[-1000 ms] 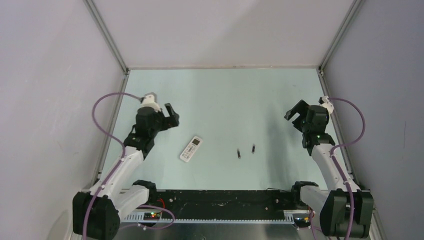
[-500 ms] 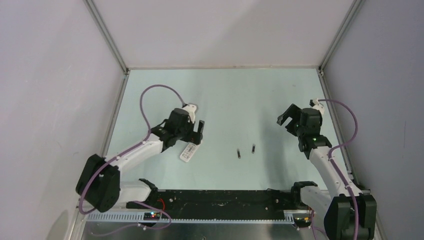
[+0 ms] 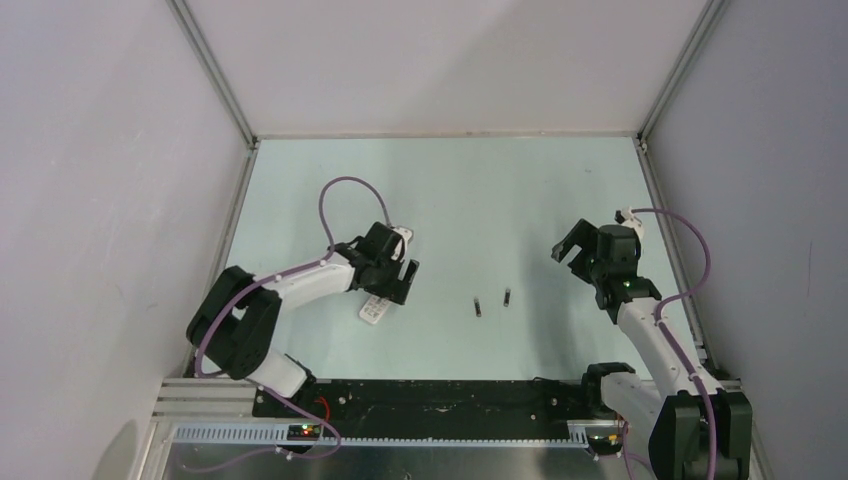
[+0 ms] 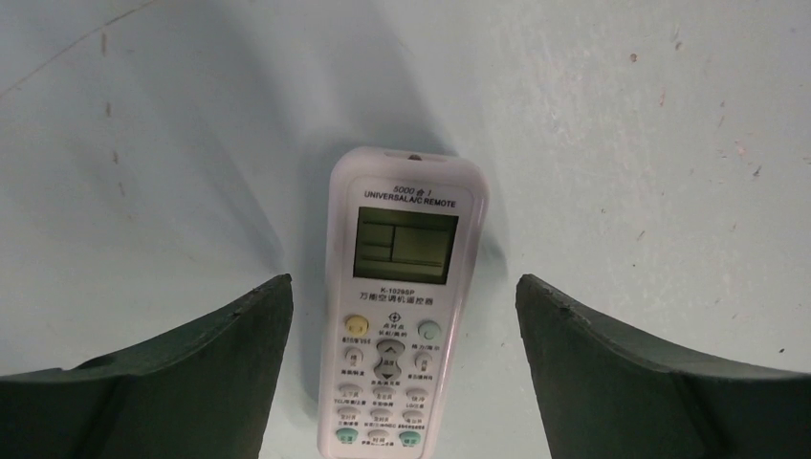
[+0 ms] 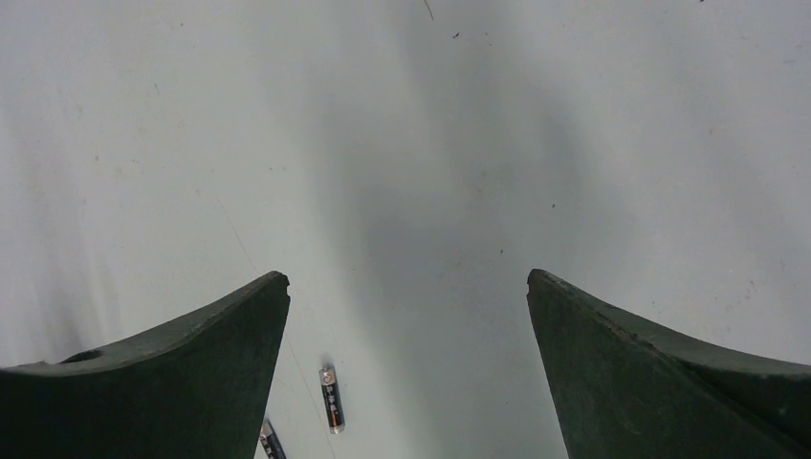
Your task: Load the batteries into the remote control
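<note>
The white remote control [image 4: 402, 316] lies face up on the table, display and buttons showing. My left gripper [image 4: 403, 279] is low over it, open, one finger on each side with a gap to both edges. From above, my left gripper [image 3: 396, 280] covers the upper end of the remote control [image 3: 374, 311]. Two dark batteries [image 3: 478, 307] [image 3: 507, 297] lie side by side at mid-table. My right gripper [image 3: 572, 243] hangs open and empty to their right. In the right wrist view, my right gripper [image 5: 407, 276] frames bare table, with one battery [image 5: 330, 397] and the tip of the other [image 5: 271, 442] low on the left.
Pale walls with metal frame posts [image 3: 212, 70] close in the pale green table [image 3: 450, 190] at the left, back and right. The black base rail [image 3: 440, 400] runs along the near edge between the arm bases.
My left arm has swung right and down from the left side until its open fingers straddle the remote. The right gripper has drifted a little left toward the batteries.
</note>
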You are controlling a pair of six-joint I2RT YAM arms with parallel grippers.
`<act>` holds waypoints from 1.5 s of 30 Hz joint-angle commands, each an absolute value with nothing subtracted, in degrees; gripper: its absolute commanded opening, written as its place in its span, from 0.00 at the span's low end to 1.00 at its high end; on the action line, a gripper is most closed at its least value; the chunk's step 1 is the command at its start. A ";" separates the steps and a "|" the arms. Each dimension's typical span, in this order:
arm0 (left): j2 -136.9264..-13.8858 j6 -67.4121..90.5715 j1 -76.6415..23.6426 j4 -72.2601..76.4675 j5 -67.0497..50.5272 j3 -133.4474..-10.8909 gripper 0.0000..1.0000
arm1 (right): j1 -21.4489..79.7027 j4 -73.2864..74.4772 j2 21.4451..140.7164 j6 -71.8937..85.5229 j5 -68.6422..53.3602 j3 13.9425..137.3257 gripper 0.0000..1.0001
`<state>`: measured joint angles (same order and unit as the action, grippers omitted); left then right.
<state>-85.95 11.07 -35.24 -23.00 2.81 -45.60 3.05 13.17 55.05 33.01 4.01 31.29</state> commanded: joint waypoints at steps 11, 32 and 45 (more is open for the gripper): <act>-93.14 9.88 -34.24 -26.32 -0.48 -52.83 0.47 | 2.77 15.01 52.83 32.40 4.32 30.59 0.99; -76.76 13.13 -34.31 -27.63 -25.53 -76.74 0.00 | 11.60 -4.74 53.71 27.80 -27.65 43.57 0.99; -73.87 15.07 -34.44 -26.75 -49.45 -96.51 0.00 | 24.79 -24.46 55.61 28.98 -44.33 53.96 1.00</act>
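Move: The remote control lies between the open left fingers, its middle about 2 cm back, 2 cm left and 1 cm below that hand. The batteries lie some 21 cm right and 4 cm back, and 28 cm right and 2 cm back of the left hand, 2 cm lower. From the right hand the remote is about 43 cm left, 8 back and 10 below; the batteries are 20 cm left and 10 back, and 13 left and 8 back. Ease the left gripper about 1 cm forward and right, slightly down, and pinch the remote by its long sides near the screen. Lift it nearly 40 cm, drifting right and swinging the fingers from down to pointing right. Meanwhile raise the open right gripper, after a slight dip, some 27 cm up and 20 cm left towards the remote, turning its fingers left, stopping short of touching. ##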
